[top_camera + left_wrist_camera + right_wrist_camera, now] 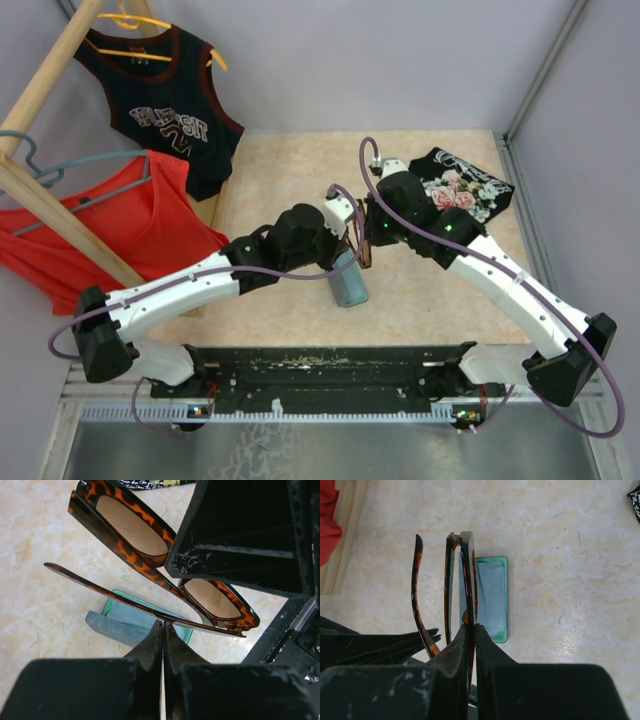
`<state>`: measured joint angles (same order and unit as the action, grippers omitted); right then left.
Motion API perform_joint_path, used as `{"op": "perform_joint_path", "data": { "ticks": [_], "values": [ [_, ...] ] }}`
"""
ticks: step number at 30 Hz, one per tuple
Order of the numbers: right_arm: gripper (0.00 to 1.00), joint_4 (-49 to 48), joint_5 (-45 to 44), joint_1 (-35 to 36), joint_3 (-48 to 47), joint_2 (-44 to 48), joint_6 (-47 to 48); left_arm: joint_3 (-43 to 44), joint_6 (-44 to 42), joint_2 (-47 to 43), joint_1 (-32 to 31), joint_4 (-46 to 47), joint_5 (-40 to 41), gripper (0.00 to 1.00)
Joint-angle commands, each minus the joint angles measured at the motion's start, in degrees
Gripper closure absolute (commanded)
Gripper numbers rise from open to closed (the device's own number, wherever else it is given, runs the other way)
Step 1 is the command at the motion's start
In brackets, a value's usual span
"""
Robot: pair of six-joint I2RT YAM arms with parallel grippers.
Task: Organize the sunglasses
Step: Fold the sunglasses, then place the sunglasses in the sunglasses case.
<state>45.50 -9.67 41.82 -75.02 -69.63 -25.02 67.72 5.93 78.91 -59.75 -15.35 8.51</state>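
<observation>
The sunglasses (117, 542), tortoise-brown with light brown lenses, hang in the air above the table between both arms (363, 250). My right gripper (472, 626) is shut on their front frame (465, 580), holding it edge-up. One temple arm (415, 590) stands splayed out to the left of the frame. My left gripper (163, 625) is shut, with nothing between its fingers, and its tips rest against that temple arm (100, 585). Below the glasses lies the open grey-blue case (503, 600) with a light blue cloth (490, 590) inside.
A black floral garment (460, 190) lies at the back right of the table. To the left, a wooden rack (60, 210) carries a black jersey (165, 110) and a red shirt (120, 225) on hangers. The case (348, 282) sits near the table's front middle.
</observation>
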Motion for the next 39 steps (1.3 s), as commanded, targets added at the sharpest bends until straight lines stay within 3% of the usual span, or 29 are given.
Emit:
{"op": "perform_joint_path", "data": {
  "ticks": [1,19,23,26,31,39],
  "values": [
    [1.00,-3.58,3.01,-0.35,0.28,1.97,1.00,2.35,-0.32,1.16,-0.28,2.12,-0.83,1.00],
    [1.00,-5.28,9.41,-0.36,2.41,2.90,1.85,4.16,-0.49,3.90,-0.28,1.20,-1.31,1.00],
    [1.00,-5.84,3.09,-0.38,4.26,5.62,0.12,3.08,0.77,1.96,-0.28,0.88,-0.36,0.99],
    [1.00,-4.89,-1.01,-1.79,5.76,7.21,-0.29,-0.07,2.28,-1.54,-0.13,0.90,2.30,0.91],
    [1.00,-4.62,1.50,-5.98,10.14,7.53,-0.04,-7.44,6.67,-6.72,1.52,1.94,5.72,0.70],
    [1.00,-10.33,6.11,-9.75,19.52,8.33,-1.42,-13.74,24.32,-5.30,3.22,5.00,9.91,0.41]
  ]
}}
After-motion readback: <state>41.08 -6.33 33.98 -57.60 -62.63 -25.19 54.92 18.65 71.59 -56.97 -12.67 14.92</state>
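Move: The sunglasses' half-folded temple lies against the left hand's shut fingertips, its middle some 2 cm ahead at the same height. The frame, still pinched by the right hand, is about 4 cm to the left hand's right and 2 cm ahead; the open case sits roughly 21 cm below and 1 cm to the right. From the right hand the temple's middle is about 4 cm left, the case 3 cm left, 3 cm back and 22 cm down. The temple is pressed in towards the frame: the left fingertips creep about 1 cm right while the right hand, keeping its grip, eases back, down and slightly left, turning some 5 degrees counter-clockwise. Then the hands part quickly: the left comes off the temple, going about 6 cm left and sinking, its fingers opening halfway; the right carries the glasses some 6 cm right and 6 cm down. ##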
